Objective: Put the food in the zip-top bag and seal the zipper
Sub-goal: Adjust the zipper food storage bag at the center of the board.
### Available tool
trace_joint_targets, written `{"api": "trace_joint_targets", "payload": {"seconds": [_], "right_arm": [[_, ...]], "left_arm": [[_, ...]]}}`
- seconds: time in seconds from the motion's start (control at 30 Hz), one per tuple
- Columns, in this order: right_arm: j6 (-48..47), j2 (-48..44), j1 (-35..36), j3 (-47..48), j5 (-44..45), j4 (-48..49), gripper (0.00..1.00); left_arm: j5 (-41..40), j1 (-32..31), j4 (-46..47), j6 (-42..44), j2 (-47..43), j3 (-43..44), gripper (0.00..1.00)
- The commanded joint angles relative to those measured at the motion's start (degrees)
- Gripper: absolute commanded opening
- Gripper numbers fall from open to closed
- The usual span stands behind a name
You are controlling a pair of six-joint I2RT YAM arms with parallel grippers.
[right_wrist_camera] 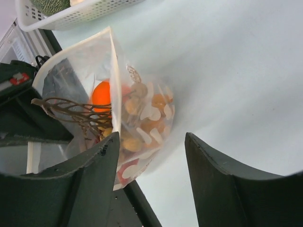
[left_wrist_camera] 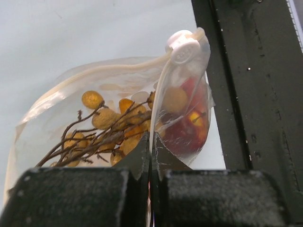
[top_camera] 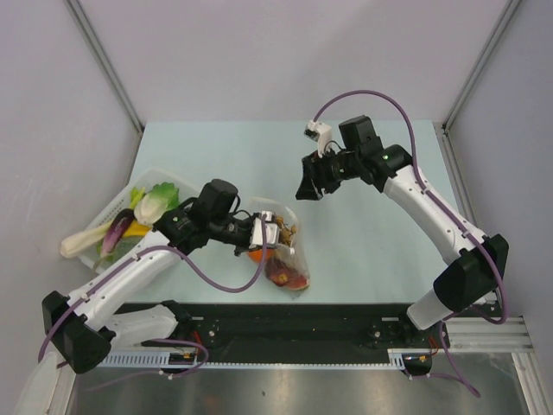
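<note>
The zip-top bag (top_camera: pixel 283 251) lies at the table's near middle, clear with white dots. It holds food: a red fruit (left_wrist_camera: pixel 187 127), tan fruits on brown twigs (left_wrist_camera: pixel 104 118) and an orange piece (right_wrist_camera: pixel 101 94). My left gripper (top_camera: pixel 262 233) is shut on the bag's edge, its fingertips (left_wrist_camera: pixel 142 153) pinching the plastic below the zipper (left_wrist_camera: pixel 113 71). A white slider (left_wrist_camera: pixel 184 47) sits at the strip's right end. My right gripper (top_camera: pixel 308 188) is open and empty, above and behind the bag and apart from it. In the right wrist view the bag (right_wrist_camera: pixel 142 113) lies just beyond its left finger (right_wrist_camera: pixel 90 179).
A white perforated tray (top_camera: pixel 111 210) stands at the left with a green-white leafy vegetable (top_camera: pixel 155 203), a purple eggplant (top_camera: pixel 117 232) and a pale radish (top_camera: pixel 79 244). Its rim shows in the right wrist view (right_wrist_camera: pixel 71 16). A black rail (top_camera: pixel 285 333) runs along the table's near edge.
</note>
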Motion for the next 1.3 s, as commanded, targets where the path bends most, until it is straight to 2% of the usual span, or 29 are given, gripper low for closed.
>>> {"api": "trace_joint_targets", "payload": {"seconds": [0.0, 0.13, 0.23, 0.47, 0.5, 0.6, 0.63, 0.67, 0.77, 0.87, 1.03, 1.13, 1.17, 1.2, 1.27], "right_arm": [[0.7, 2.5, 0.8, 5.3, 1.6, 0.9, 0.59], [1.4, 4.5, 2.3, 6.0, -0.3, -0.1, 0.52], [-0.3, 4.0, 4.4, 4.1, 0.0, -1.6, 0.50], [-3.3, 2.1, 6.6, 0.3, 1.5, -3.8, 0.56], [-3.4, 2.2, 6.6, 0.0, 1.5, -3.8, 0.52], [-4.6, 2.5, 7.2, -0.1, 2.4, -3.7, 0.27], [-5.5, 2.5, 7.1, 0.1, 2.8, -3.5, 0.06], [-5.8, 2.4, 7.1, 1.7, 3.6, -3.3, 0.00], [-3.8, 3.0, 5.9, 6.9, 5.6, -3.8, 0.00], [-0.2, 3.0, 3.5, 10.5, 1.9, -3.8, 0.00], [-3.3, 1.1, 5.2, 0.7, 1.7, -3.5, 0.00], [-3.1, 1.8, 4.8, 0.3, 1.8, -2.6, 0.00], [-2.9, 2.2, 4.3, 0.3, 1.8, -1.7, 0.00], [-2.9, 2.3, 4.1, 0.2, 1.7, -1.4, 0.00], [-2.9, 2.5, 3.8, 0.4, 1.8, -0.9, 0.00]], "left_arm": [[-1.0, -3.0, 1.9, 0.2, -1.9, -0.9, 0.00], [-2.1, -3.9, 2.2, -0.9, -2.0, -1.0, 0.00], [-2.9, -3.9, 3.1, -1.7, -1.8, -1.1, 0.00], [-4.0, -3.9, 4.9, -2.7, -1.8, -1.9, 0.00], [-4.2, -3.9, 4.9, -2.8, -1.9, -2.0, 0.00], [-4.6, -3.9, 5.2, -2.4, -2.1, -1.9, 0.00], [-5.7, -3.9, 5.1, -1.8, -2.5, -1.9, 0.00], [-6.5, -3.9, 4.7, -1.2, -2.7, -1.2, 0.00], [-11.2, -3.7, 3.4, 0.6, -3.8, 0.6, 0.00], [-13.5, -3.5, -0.4, 5.7, -3.9, 2.6, 0.00], [-15.7, -3.2, -2.2, 6.1, -1.6, 1.2, 0.01], [-15.2, -1.9, -0.4, 0.1, -1.5, 0.5, 0.17], [-14.1, -1.2, 0.6, -1.4, -1.9, 0.3, 0.28], [-11.6, 0.7, 1.3, -5.1, -3.1, 0.2, 0.35], [-9.6, 2.3, 3.1, -8.3, -4.5, 0.1, 0.44]]}}
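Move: Back, left and below the empty, open right hand lies the bag's near stretch of rim, some 4 cm each way. The slider tab is about 13 cm back, 4 left and 5 below; the brown fruit bunch roughly 9 back, 5 left and 10 below. The left hand, already pinching another stretch of rim, has the right hand's stretch about 8 cm ahead, 5 to its right and 1 above. Swinging left, then back and down about 4 cm, the right hand shuts its fingers on the bag rim, carries the pinched rim some 4 cm up and slightly forward, then lowers it about 3 cm. The left hand keeps its pinch nearly in place, then eases 3 cm forward and 2 left and opens its fingers partway around the rim. ##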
